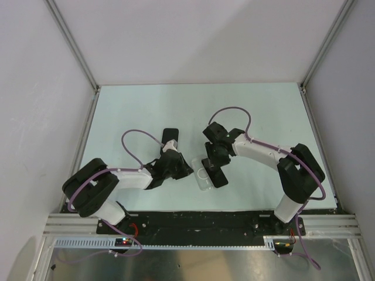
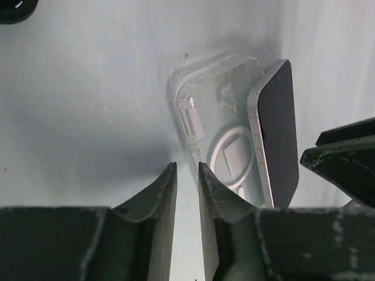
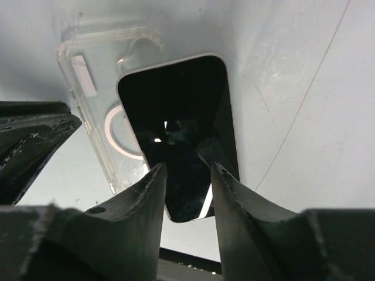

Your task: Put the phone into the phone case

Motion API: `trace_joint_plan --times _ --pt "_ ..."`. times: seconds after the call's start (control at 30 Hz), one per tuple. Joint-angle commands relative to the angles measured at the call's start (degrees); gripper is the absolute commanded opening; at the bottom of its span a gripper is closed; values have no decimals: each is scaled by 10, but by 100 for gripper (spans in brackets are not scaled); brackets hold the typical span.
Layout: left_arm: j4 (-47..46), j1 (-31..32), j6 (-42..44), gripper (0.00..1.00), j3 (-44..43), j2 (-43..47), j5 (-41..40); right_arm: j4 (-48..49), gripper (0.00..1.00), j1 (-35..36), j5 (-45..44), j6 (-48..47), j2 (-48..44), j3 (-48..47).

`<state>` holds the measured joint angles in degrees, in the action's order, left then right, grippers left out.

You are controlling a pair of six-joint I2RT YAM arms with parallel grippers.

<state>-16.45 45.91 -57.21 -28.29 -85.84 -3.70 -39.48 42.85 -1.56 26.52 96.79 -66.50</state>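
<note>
A clear phone case [image 1: 201, 180] lies open side up on the table, with a white ring inside; it also shows in the left wrist view [image 2: 220, 117] and the right wrist view [image 3: 88, 88]. The black phone [image 1: 219, 177] rests tilted, its left edge raised on the case and its right edge on the table. My right gripper [image 1: 214, 164] [image 3: 187, 168] hovers over the phone's far end, jaws partly open, gripping nothing. My left gripper [image 1: 186, 170] [image 2: 186, 165] is at the case's left edge, jaws almost together and empty.
A flat black rectangular object [image 1: 170, 136] lies on the table behind the left gripper; its corner shows in the left wrist view [image 2: 16, 9]. The table's black front rail [image 1: 193, 219] runs just below the case. Grey walls enclose the table.
</note>
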Motion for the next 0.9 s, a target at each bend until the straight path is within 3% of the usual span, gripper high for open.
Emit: trace_joint_plan --times 0.0,0.17,0.37,0.57,0.87 --pt "-6 7 -6 26 -7 3 0 34 49 -15 -13 -11 -19 6" --pt "-6 14 -6 24 -7 1 2 91 74 -32 25 -38 -27 53" --pt "-8 21 -6 24 -10 -3 4 149 89 -49 75 -58 -32 97" --pt "-9 22 -7 23 -11 -5 3 200 94 -67 130 -59 -42 133" --pt "-11 24 -8 23 -17 -14 6 229 92 -72 162 -45 -47 162"
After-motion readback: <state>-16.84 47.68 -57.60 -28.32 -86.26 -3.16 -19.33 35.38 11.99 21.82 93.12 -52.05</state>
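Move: The right hand is about 4 cm above the phone, whose middle is roughly 2 cm back and 1 cm left. The clear case, partly under the phone's left side, is centred some 7 cm left of this hand and 2 cm back. The case's middle is some 5 cm right of the left hand and 1 cm back; the phone's is about 10 cm right and 1 cm back, both nearly at its height. A black slab lies about 15 cm ahead of the left hand and 9 cm left. No contact with the phone can be made out as the right hand spreads its fingers nearly fully and comes down over it, one fingertip to each side. It edges forward about 1 cm, then sinks some 3 cm while swinging slightly right and back left, rolling about 15 degrees so the fingertips point more to its left. The left hand creeps about 1 cm back and right, to the case's left edge. ##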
